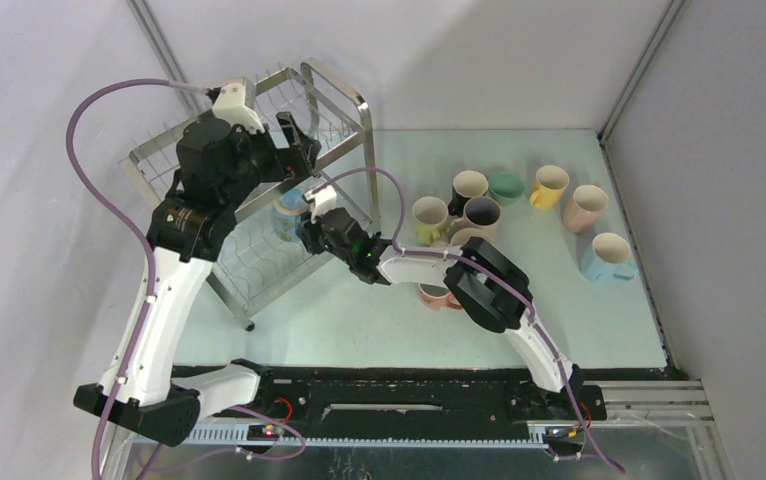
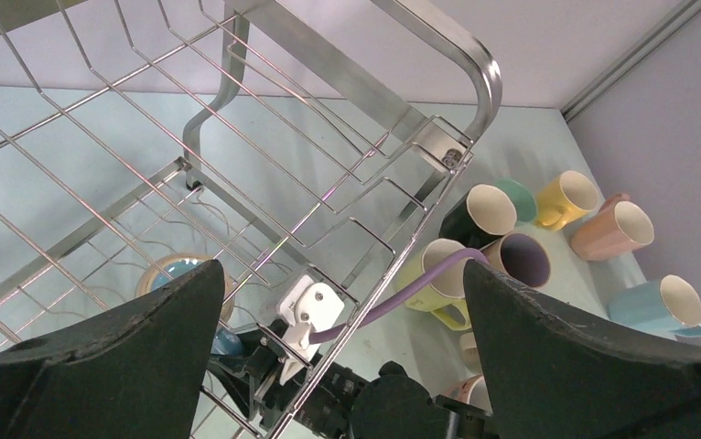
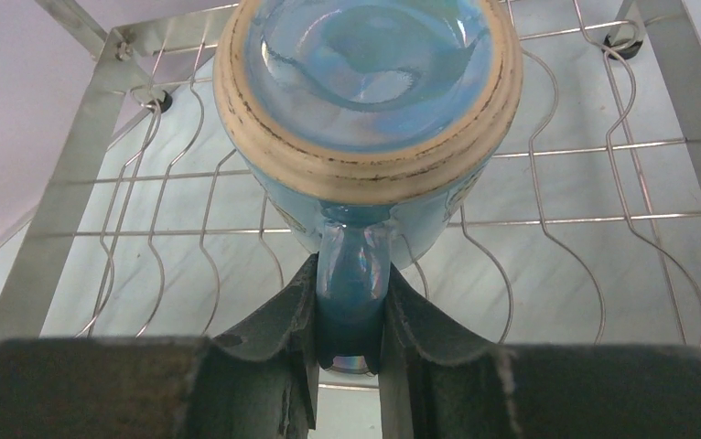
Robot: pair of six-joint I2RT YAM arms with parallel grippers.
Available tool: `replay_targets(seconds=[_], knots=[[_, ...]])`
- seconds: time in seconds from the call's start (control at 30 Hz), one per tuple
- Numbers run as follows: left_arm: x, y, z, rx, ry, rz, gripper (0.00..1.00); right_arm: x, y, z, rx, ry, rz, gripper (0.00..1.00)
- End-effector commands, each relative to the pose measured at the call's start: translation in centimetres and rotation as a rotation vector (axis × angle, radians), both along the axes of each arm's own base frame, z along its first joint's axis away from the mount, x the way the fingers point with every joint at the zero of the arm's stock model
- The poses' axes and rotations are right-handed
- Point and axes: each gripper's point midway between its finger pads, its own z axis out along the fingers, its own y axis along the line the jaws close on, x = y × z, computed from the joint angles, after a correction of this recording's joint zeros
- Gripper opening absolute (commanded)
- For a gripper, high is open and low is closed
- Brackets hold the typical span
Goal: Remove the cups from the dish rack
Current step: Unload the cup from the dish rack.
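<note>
The dish rack (image 1: 351, 98) stands at the back left. One blue cup (image 1: 287, 216) is upside down on its lower tier, the unglazed foot ring (image 3: 365, 82) turned toward the right wrist camera. My right gripper (image 3: 350, 311) is shut on that cup's handle (image 3: 351, 265), one pad on each side. It reaches into the rack from the right (image 1: 311, 228). Over the rack's upper tier, my left gripper (image 1: 301, 142) hangs open and holds nothing; its fingers (image 2: 118, 347) frame the wires and the blue cup (image 2: 171, 272) below.
Several cups stand on the table right of the rack: lime (image 1: 429, 218), black (image 1: 469, 185), green (image 1: 505, 186), yellow (image 1: 549, 186), pink (image 1: 586, 208), light blue (image 1: 608, 257). A salmon-pink one (image 1: 439, 297) is partly under my right arm. The side wall runs along the right.
</note>
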Motion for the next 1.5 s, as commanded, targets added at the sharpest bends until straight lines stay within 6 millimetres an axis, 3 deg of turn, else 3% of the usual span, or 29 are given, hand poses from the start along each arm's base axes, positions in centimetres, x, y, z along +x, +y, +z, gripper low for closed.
replay_targets(seconds=[0.0, 0.5, 1.17, 1.47], knots=[[-1.6, -0.9, 1.6, -0.06, -0.035, -0.058, 1.0, -1.1, 0.6, 10.6, 0.212, -0.13, 0.023, 0.0], [-3.4, -1.3, 4.3, -0.121, -0.089, -0.105, 1.0, -2.9, -1.6, 13.5, 0.276, -0.132, 0.026, 0.0], [-5.7, -1.9, 4.5, -0.175, -0.084, -0.161, 1.0, -4.8, -4.6, 16.8, 0.357, -0.106, 0.016, 0.0], [-6.9, -3.0, 4.0, -0.25, -0.061, -0.227, 1.0, -6.6, -7.4, 17.4, 0.366, -0.071, 0.001, 0.0]])
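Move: The right gripper holds the upside-down blue cup by its handle over the rack's lower shelf. The clear table in front of the rack is about 14 cm to its right, 8 cm back and 12 cm down. The pink cup stands roughly 27 cm right and 8 cm back, the yellow-green cup some 25 cm right and 8 cm ahead. From the left hand, the blue cup lies about 6 cm ahead, 8 cm left and 30 cm below. Keep the right gripper shut on the blue cup's handle and draw the cup back and to the right towards the rack's open front, about 9 cm across; halfway through, begin lifting too, some 6 cm in all. Meanwhile back the open, empty left gripper about 6 cm away from above the rack, raising it 4 cm and turning it slightly clockwise. ##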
